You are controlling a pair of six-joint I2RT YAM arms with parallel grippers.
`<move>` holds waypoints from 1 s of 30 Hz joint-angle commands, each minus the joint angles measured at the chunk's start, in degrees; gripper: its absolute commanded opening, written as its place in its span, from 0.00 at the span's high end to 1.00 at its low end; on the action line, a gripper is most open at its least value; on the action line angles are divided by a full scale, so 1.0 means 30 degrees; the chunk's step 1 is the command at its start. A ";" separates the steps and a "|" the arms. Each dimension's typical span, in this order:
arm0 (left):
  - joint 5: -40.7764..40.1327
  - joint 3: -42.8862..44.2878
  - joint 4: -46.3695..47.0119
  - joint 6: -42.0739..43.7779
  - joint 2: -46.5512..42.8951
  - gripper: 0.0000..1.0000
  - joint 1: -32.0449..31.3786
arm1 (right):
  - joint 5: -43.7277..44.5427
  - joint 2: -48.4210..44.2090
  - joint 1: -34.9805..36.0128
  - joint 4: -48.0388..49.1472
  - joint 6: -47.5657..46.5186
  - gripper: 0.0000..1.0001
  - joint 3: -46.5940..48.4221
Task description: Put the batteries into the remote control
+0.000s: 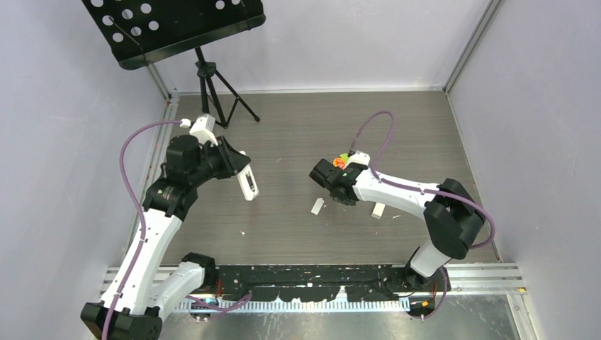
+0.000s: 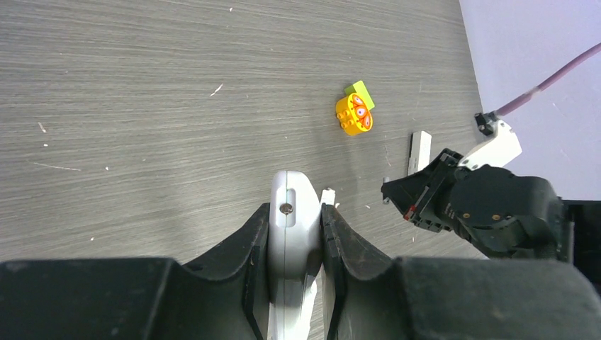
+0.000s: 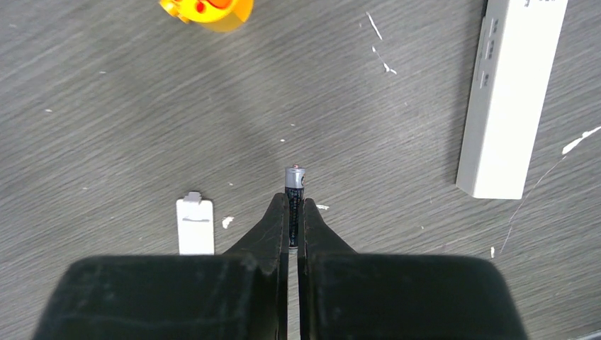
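My left gripper [image 2: 296,212] is shut on the white remote control [image 2: 292,205], held edge-on above the table; from above, the remote control [image 1: 248,183] slants down out of the left gripper [image 1: 239,172]. One of the batteries [image 3: 294,180], a slim dark cylinder with a silver tip, is pinched between my right gripper's [image 3: 295,203] fingers and sticks out past them. That right gripper [image 1: 324,175] hovers mid-table, to the right of the remote. Other batteries are not visible.
A small white battery cover [image 3: 194,225] lies flat left of the right gripper. A long white bar-shaped device [image 3: 510,92] lies to its right. An orange-yellow toy [image 2: 353,115] and a lime-green block [image 2: 360,93] sit behind. A black music stand [image 1: 205,71] stands far left.
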 commanded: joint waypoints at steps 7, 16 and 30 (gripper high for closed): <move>0.0317 0.0154 0.1147 -0.0149 -0.0020 1.00 0.0016 | -0.1921 0.0936 -0.0434 0.0926 0.2271 0.86 -0.0277; 0.0004 -0.0058 0.1075 -0.0030 0.0160 1.00 0.0016 | -0.1997 -0.1184 -0.0950 0.1256 -0.2259 0.57 0.0367; -0.0206 0.0053 0.0872 0.0286 0.0181 1.00 0.0016 | -0.7010 -0.2858 -0.1961 0.4906 -2.3039 0.60 -0.0758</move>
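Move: The right hand, holding a battery upright in its fingertips about 5 cm above the table, is bound for a bare table spot about 1 cm back and 1 cm to its left. The white battery cover lies roughly 6 cm left and 2 cm back, the white box about 16 cm right and 1 cm ahead, the yellow toy 12 cm ahead and 1 cm right. From the left hand that spot is some 23 cm right, 3 cm back and 24 cm below. Down and slightly back goes the right hand, about 3 cm, taking the battery to the table just right of the white battery cover; there its fingers open and let go. It then rises some 5 cm, easing forward a couple of centimetres, while the wrist swings counter-clockwise by about 40 degrees. ##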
